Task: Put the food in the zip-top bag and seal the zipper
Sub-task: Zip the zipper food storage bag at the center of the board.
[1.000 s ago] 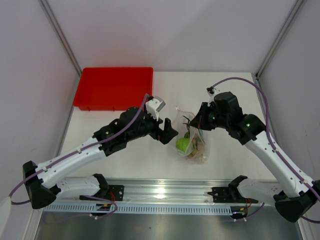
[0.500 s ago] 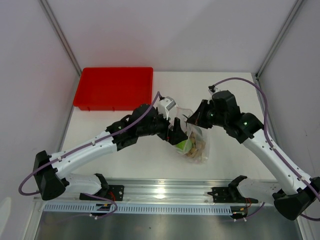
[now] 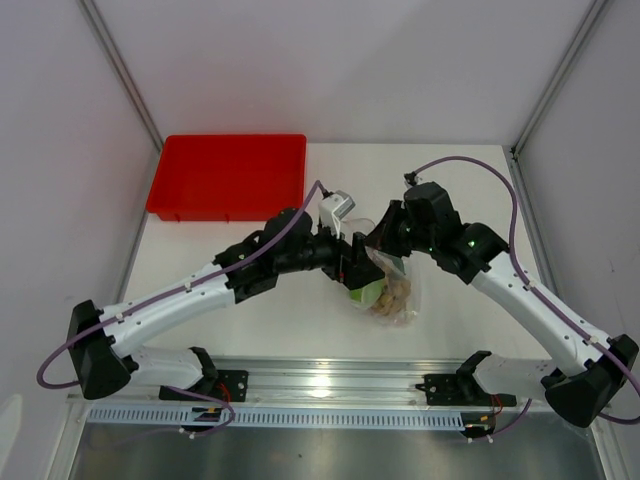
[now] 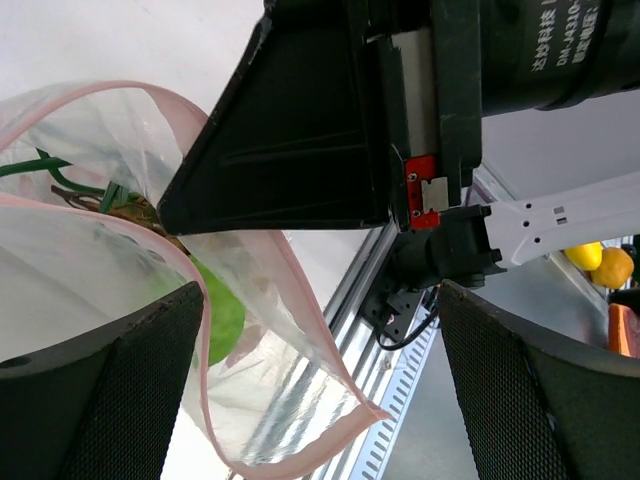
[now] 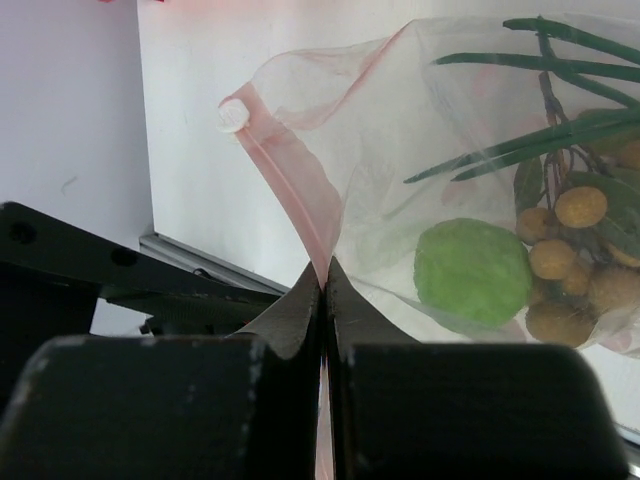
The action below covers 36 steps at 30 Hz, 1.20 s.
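Note:
The clear zip-top bag (image 3: 398,300) lies mid-table with the lime-green fruit (image 3: 362,292), the tan-brown fruits (image 3: 396,293) and the green leaves (image 5: 530,70) inside. My right gripper (image 5: 325,275) is shut on the pink zipper strip (image 5: 300,190) at the bag's mouth, and it shows in the top view (image 3: 382,238). My left gripper (image 4: 320,380) is open wide, with the open bag mouth and its pink strip (image 4: 300,300) between the fingers (image 4: 100,400). In the top view the left gripper (image 3: 352,268) is close against the right one. The fruit (image 5: 472,272) shows through the plastic.
The red tray (image 3: 228,175) stands at the back left of the table. The aluminium rail (image 3: 320,378) runs along the near edge, clear of the bag. A small white round tab (image 5: 233,116) sits on the zip strip. White walls enclose the table.
My left gripper has moved right, up to the bag's mouth, and now straddles it. My right gripper has shifted slightly left, still holding the zipper strip.

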Tool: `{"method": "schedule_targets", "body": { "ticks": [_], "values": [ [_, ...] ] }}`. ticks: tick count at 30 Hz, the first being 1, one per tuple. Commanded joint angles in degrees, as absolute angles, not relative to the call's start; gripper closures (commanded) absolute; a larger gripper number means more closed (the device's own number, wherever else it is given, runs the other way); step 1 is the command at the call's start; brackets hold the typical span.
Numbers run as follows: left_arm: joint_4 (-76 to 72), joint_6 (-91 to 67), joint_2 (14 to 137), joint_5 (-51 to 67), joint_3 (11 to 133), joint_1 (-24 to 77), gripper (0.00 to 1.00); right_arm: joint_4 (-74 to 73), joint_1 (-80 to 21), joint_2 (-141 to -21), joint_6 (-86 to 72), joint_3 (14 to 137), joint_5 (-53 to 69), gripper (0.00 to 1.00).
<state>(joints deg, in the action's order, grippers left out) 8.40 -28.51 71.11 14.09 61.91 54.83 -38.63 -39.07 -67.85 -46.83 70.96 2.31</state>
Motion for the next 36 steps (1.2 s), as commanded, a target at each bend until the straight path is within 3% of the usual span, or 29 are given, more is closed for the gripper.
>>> {"method": "schedule_targets", "body": {
  "ticks": [1,15,21,24,27,28,30,31,32,36],
  "values": [
    [10.80,-27.95,72.24,10.03,65.39,56.69,0.01,-35.51,-39.64,-66.97,-49.83,73.48,0.00,1.00],
    [21.97,-22.77,74.18,-18.88,68.99,65.39,0.00,-34.98,-39.82,-64.69,-52.12,72.16,0.18,1.00],
    [22.33,-21.97,76.02,-19.08,69.26,65.74,0.02,-34.28,-39.90,-64.60,-52.29,71.45,1.32,1.00],
    [21.71,-21.88,76.64,-18.46,69.35,65.66,0.12,-34.01,-39.90,-64.77,-52.29,71.37,1.67,0.99],
    [21.71,-21.89,77.17,-18.72,69.87,65.74,0.33,-34.36,-39.81,-64.95,-51.86,71.46,1.58,0.89],
    [21.80,-21.97,77.52,-18.72,70.22,65.74,0.47,-34.45,-39.81,-65.04,-51.59,71.46,1.58,0.82],
    [22.15,-21.89,77.78,-18.72,71.10,65.74,0.65,-34.63,-39.81,-65.47,-51.07,71.37,2.45,0.74],
    [22.32,-21.45,78.04,-19.07,71.28,65.74,0.86,-34.72,-39.73,-65.74,-50.63,71.45,2.98,0.66],
    [22.50,-21.01,78.13,-19.51,71.63,65.74,0.96,-35.50,-39.55,-65.92,-49.32,71.63,3.42,0.63],
    [22.51,-16.27,75.95,-18.99,71.11,65.39,0.99,-39.89,-37.80,-65.83,-43.35,73.73,4.83,0.48]
  ]
}}
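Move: The bag's zipper rim, where the left fingers should close, lies about 5 cm below the open left gripper, 2 cm ahead and 2 cm to its left. The right fingers, shut on the rim, are some 6 cm ahead of the left hand and 1 cm left; from them that spot is 4 cm back and 4 cm below. From the left hand, the white slider sits 9 cm ahead, 3 cm left, slightly lower; the green fruit 4 cm back, 3 cm right and 15 cm down. Lower the open left gripper about 5 cm onto the bag's rim just behind the right fingers, easing 2 cm forward as its fingertips dip and swing counter-clockwise, some 30 degrees in all. Shut it fully to pinch the rim; meanwhile raise the right hand about 2 cm, holding the rim, then open its fingers halfway to let go. ##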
